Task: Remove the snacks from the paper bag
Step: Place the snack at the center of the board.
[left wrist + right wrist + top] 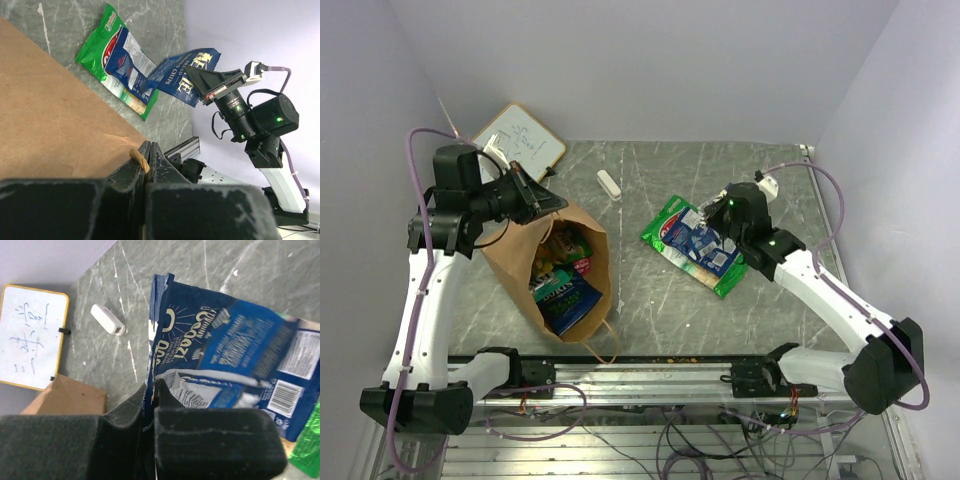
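The brown paper bag [520, 262] lies on the table's left side with its mouth facing right. Several snacks show inside it: a multicoloured packet [560, 245], a blue-green one [567, 297] and a tiny red one [583, 266]. My left gripper [550, 203] is shut on the bag's twisted handle [139, 159], beside the bag's wall [50, 125]. At centre right a green packet [665, 228] lies flat on the table. My right gripper [702, 217] is shut on the edge of a blue packet [225, 350] and holds it just over the green packet [97, 50].
A wood-framed whiteboard [520, 140] leans at the back left corner. A small white block [609, 184] lies on the table behind the bag. Walls close in on three sides, and the arms' rail [640, 375] runs along the near edge.
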### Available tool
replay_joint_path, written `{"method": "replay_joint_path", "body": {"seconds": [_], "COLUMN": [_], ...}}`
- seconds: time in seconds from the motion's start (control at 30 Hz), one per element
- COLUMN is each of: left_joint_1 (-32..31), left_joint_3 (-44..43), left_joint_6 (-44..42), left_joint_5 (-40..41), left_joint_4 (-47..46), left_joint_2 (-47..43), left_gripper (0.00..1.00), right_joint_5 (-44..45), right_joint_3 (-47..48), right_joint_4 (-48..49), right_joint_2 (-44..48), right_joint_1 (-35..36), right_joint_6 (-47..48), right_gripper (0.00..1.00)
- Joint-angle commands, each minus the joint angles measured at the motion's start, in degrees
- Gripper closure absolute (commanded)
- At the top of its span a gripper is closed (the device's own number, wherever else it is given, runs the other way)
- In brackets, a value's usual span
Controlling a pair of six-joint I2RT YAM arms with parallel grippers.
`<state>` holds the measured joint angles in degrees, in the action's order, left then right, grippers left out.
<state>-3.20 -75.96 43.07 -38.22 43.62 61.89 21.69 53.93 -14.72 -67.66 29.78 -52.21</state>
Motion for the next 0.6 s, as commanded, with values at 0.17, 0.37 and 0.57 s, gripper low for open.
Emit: {"method": "replay_joint_path", "body": {"seconds": [0.17,0.37,0.57], "left_joint_1": [0.12,0.13,0.11], "left_joint_3": [-1.85,-2.97,-2.25], "left_joint_6": [-1.01,-2.53,-0.83], "left_joint_5": [-0.68,0.22,1.26], "left_joint_4": [-0.66,1.09,0.86], "left_joint_2": [0.69,0.68,-1.49], "left_gripper": [0.93,0.93,0.93], "right_joint_5": [-9.38,-12.28,-12.86], "right_joint_3": [4.73,4.53,3.98], "right_joint_4": [8.15,17.24,17.49], "right_joint_2": [-7.59,-11.54,-13.59], "right_joint_1": [-2.9,-3.14,-4.21], "right_joint_6": [-9.19,-11.7,-16.98], "right_gripper": [1.0,1.0,1.0]}}
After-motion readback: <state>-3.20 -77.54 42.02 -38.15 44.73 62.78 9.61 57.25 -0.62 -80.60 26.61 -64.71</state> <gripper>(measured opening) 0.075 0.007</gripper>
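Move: The two snacks already laid down, a blue pack on a green one, are where my right hand is taking the blue pack it holds. Their middle lies about 7 cm back, 2 cm left and some 19 cm below that hand. The small white device is around 10 cm ahead and 21 cm left; the paper bag is roughly 12 cm back and 30 cm left. From my left hand the laid snacks lie some 25 cm right, 1 cm ahead and 33 cm down. Keeping the top edge of the blue pack pinched, I carry my right hand about 5 cm forward and as far left, above the far side of the two laid snacks. It sinks some 2 cm, then rises most of the way back. All the while my wrist rolls nearly 20 degrees, left side up, swinging the hanging pack across the blue one below. ##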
